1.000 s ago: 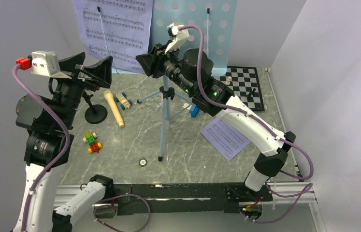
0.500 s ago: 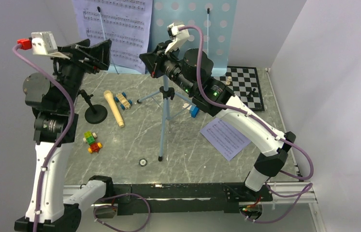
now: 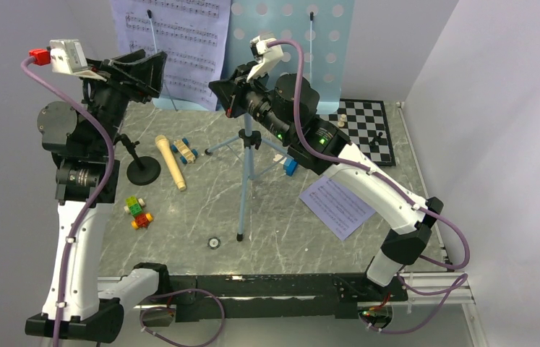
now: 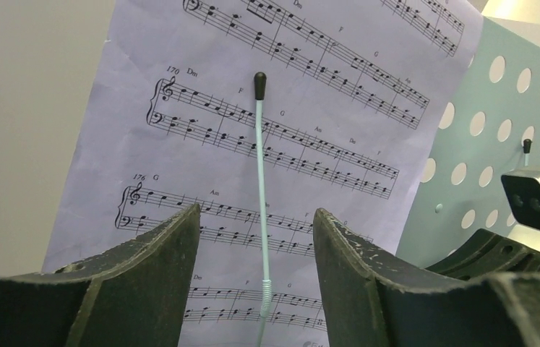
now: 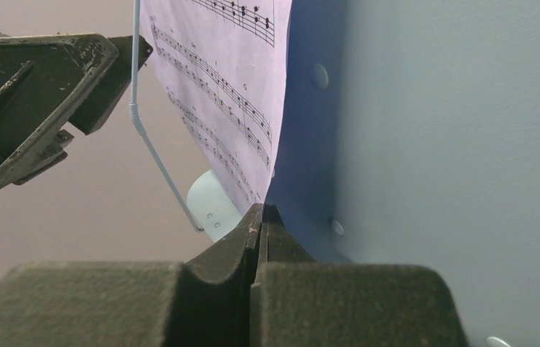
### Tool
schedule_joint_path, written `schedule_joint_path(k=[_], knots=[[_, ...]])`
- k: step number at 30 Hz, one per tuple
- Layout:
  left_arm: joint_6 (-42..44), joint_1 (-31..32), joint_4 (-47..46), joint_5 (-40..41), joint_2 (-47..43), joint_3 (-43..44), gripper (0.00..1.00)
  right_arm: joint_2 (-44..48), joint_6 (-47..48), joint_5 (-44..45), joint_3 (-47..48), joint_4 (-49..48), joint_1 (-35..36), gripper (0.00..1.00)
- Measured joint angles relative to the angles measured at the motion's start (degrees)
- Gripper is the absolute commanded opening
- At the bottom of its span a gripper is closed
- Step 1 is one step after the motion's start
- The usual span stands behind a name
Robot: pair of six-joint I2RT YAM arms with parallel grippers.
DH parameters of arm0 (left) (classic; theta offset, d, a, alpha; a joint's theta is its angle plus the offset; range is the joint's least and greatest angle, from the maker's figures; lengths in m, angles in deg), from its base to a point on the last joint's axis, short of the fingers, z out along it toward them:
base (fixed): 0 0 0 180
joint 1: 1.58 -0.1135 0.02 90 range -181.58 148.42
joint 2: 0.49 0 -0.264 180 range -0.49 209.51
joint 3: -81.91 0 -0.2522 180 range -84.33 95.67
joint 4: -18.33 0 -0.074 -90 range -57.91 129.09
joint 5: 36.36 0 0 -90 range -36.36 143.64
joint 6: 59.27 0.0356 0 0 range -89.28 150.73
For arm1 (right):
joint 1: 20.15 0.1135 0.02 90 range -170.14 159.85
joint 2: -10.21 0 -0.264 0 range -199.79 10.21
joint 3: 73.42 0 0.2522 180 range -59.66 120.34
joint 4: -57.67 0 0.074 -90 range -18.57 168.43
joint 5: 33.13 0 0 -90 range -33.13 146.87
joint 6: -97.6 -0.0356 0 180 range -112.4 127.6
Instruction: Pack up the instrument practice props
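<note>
The light-blue perforated music stand point(image 3: 292, 43) rises on tripod legs at the back. A lavender sheet-music page point(image 3: 176, 43) lies against its left half under a thin wire retainer point(image 4: 259, 181). My left gripper point(image 4: 256, 224) is open in front of that page, its fingers either side of the wire without touching it. My right gripper point(image 5: 262, 210) is shut on the page's point(image 5: 230, 87) lower right corner, beside the stand's desk point(image 5: 433, 144). A second lavender page point(image 3: 337, 207), the tan microphone point(image 3: 170, 163) and the black mic stand point(image 3: 142, 170) are on the table.
A chessboard point(image 3: 369, 129) with pieces lies at the back right. Coloured toy blocks point(image 3: 137, 212), a toy car point(image 3: 184, 151) and a blue block point(image 3: 290, 166) lie around the stand's legs. Grey walls close in both sides.
My left arm has risen and reached toward the page on the stand, its jaws narrowing around the wire. My right gripper has closed on the page's corner.
</note>
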State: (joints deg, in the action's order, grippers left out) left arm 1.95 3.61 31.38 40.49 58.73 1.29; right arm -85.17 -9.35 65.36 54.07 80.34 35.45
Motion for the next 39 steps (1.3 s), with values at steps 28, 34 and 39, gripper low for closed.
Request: schedule_joint_path(k=[28,34,39], knots=[[-0.98,-0.13,-3.85,-3.45,2.62,0.31,0.0,0.02,0.07,-0.13,0.0,0.04,0.0,0.0],[-0.98,-0.11,-4.26,-3.72,1.95,-0.22,0.0,0.02,0.04,-0.13,0.0,0.04,0.0,0.0],[-0.98,-0.11,-4.7,-3.69,1.31,-1.05,0.0,0.37,0.04,-0.5,-0.02,0.09,0.0,0.0]])
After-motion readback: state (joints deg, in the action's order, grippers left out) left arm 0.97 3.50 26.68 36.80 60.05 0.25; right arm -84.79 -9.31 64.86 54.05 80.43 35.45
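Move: The left clip rod of the music stand stands between the left hand's open fingers, about 1 cm ahead, 1 cm to the right and level; its black tip is roughly 4 cm ahead, 1 cm left and 7 cm above. The middle of the music sheet behind it lies some 4 cm ahead, 2 cm right and 3 cm up. From the right hand, already shut on the sheet's lower right edge, the rod is around 1 cm ahead, 11 cm left and 6 cm higher. Forward by about 1.5 cm goes the left hand, edging a centimetre to the right, to take the clip rod well between its fingers; they close from over half open to shut and pinch the rod below its black tip. It then eases back roughly 1 cm with that grip, having turned slightly clockwise, while the right hand stays put and keeps the sheet's edge pinched. ##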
